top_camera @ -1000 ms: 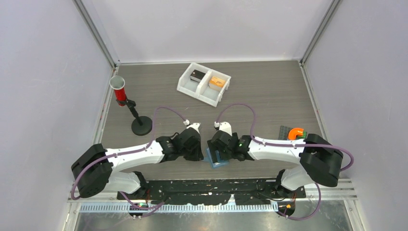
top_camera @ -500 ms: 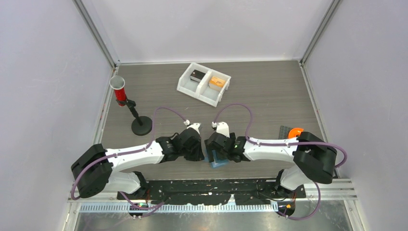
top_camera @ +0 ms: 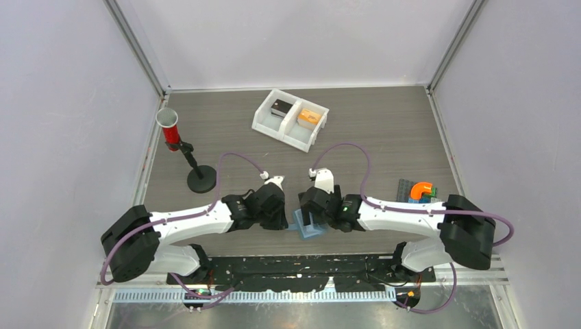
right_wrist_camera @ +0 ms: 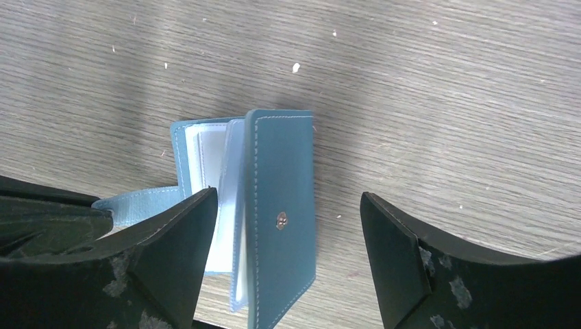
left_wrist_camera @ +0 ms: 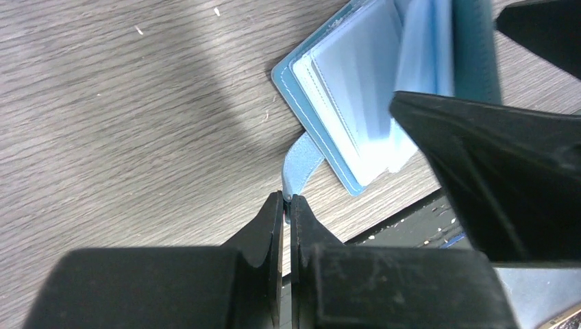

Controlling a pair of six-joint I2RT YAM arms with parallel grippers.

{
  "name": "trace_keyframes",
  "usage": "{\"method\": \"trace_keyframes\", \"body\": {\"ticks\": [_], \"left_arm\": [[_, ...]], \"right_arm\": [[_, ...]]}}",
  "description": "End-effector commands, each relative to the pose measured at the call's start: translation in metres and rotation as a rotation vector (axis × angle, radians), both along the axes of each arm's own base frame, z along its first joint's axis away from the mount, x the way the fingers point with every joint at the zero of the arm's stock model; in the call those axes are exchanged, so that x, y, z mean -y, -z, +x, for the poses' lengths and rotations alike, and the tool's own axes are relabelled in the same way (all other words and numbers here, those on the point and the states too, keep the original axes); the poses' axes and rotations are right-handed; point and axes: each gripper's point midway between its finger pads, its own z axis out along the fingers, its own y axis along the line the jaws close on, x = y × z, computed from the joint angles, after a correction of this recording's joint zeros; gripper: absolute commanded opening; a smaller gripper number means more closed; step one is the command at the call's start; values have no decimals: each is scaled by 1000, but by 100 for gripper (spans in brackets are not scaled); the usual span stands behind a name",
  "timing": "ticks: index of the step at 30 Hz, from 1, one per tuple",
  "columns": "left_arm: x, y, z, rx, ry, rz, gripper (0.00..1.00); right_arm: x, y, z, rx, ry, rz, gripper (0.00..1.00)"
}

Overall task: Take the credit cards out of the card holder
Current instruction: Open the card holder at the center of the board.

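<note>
The light-blue card holder (top_camera: 307, 227) lies near the table's front edge between my two grippers. Its cover (right_wrist_camera: 282, 205) stands partly raised, and the pale inner sleeves (right_wrist_camera: 209, 159) show beneath it. The left gripper (left_wrist_camera: 288, 199) is shut on the holder's blue strap (left_wrist_camera: 301, 161), pinching its tip. Over the holder, the right gripper (right_wrist_camera: 288, 195) is open, with the raised cover between its fingers; one finger (right_wrist_camera: 179, 226) sits beside the sleeves. No finger visibly touches the cover. The credit cards are hidden; no dark card shows in the sleeves (left_wrist_camera: 356, 89).
A white two-compartment tray (top_camera: 291, 120) stands at the back, with a dark item and an orange item in it. A red cup on a black stand (top_camera: 168, 125) is at the left. An orange piece on a grey plate (top_camera: 420, 190) is at the right.
The right arm swung left, then back right, over the holder, and its jaws narrowed a little. The left gripper kept its pinch on the strap without moving.
</note>
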Motion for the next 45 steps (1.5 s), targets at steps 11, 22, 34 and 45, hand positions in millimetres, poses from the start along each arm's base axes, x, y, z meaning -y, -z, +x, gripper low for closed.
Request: {"method": "trace_keyframes", "body": {"ticks": [11, 22, 34, 45], "left_arm": [[-21, -2, 7, 42, -44, 85, 0], [-13, -9, 9, 24, -61, 66, 0], [8, -31, 6, 35, -36, -90, 0], [8, -34, 6, 43, -41, -114, 0]], "right_arm": [[42, -18, 1, 77, 47, -32, 78], [63, -5, 6, 68, 42, 12, 63], [31, -85, -2, 54, -51, 226, 55], [-28, -116, -23, 38, -174, 449, 51]]}}
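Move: The card holder's half-raised cover stands between the right hand's open fingers, its middle roughly 1 cm back and 1 cm below; the holder body lies about 3 cm to this hand's left, 2 cm back and 3 cm below. The strap's pinched end is some 8 cm left, 4 cm back and 1 cm below. From the left hand, which already pinches the strap, the body lies about 6 cm right, level fore and aft and 2 cm below. With its left finger on the sleeve side of the cover, the right hand sweeps about 7 cm to its right to swing the cover outward, its gap narrowing all the while, then pulls free, rising some 10 cm and coming back left over the holder as the wrist rolls about 20 degrees, left side up. The left hand keeps its pinch on the strap, draws it about 2 cm left against that sweep and dips slightly, then eases back right and rises about 2 cm from where it began. ##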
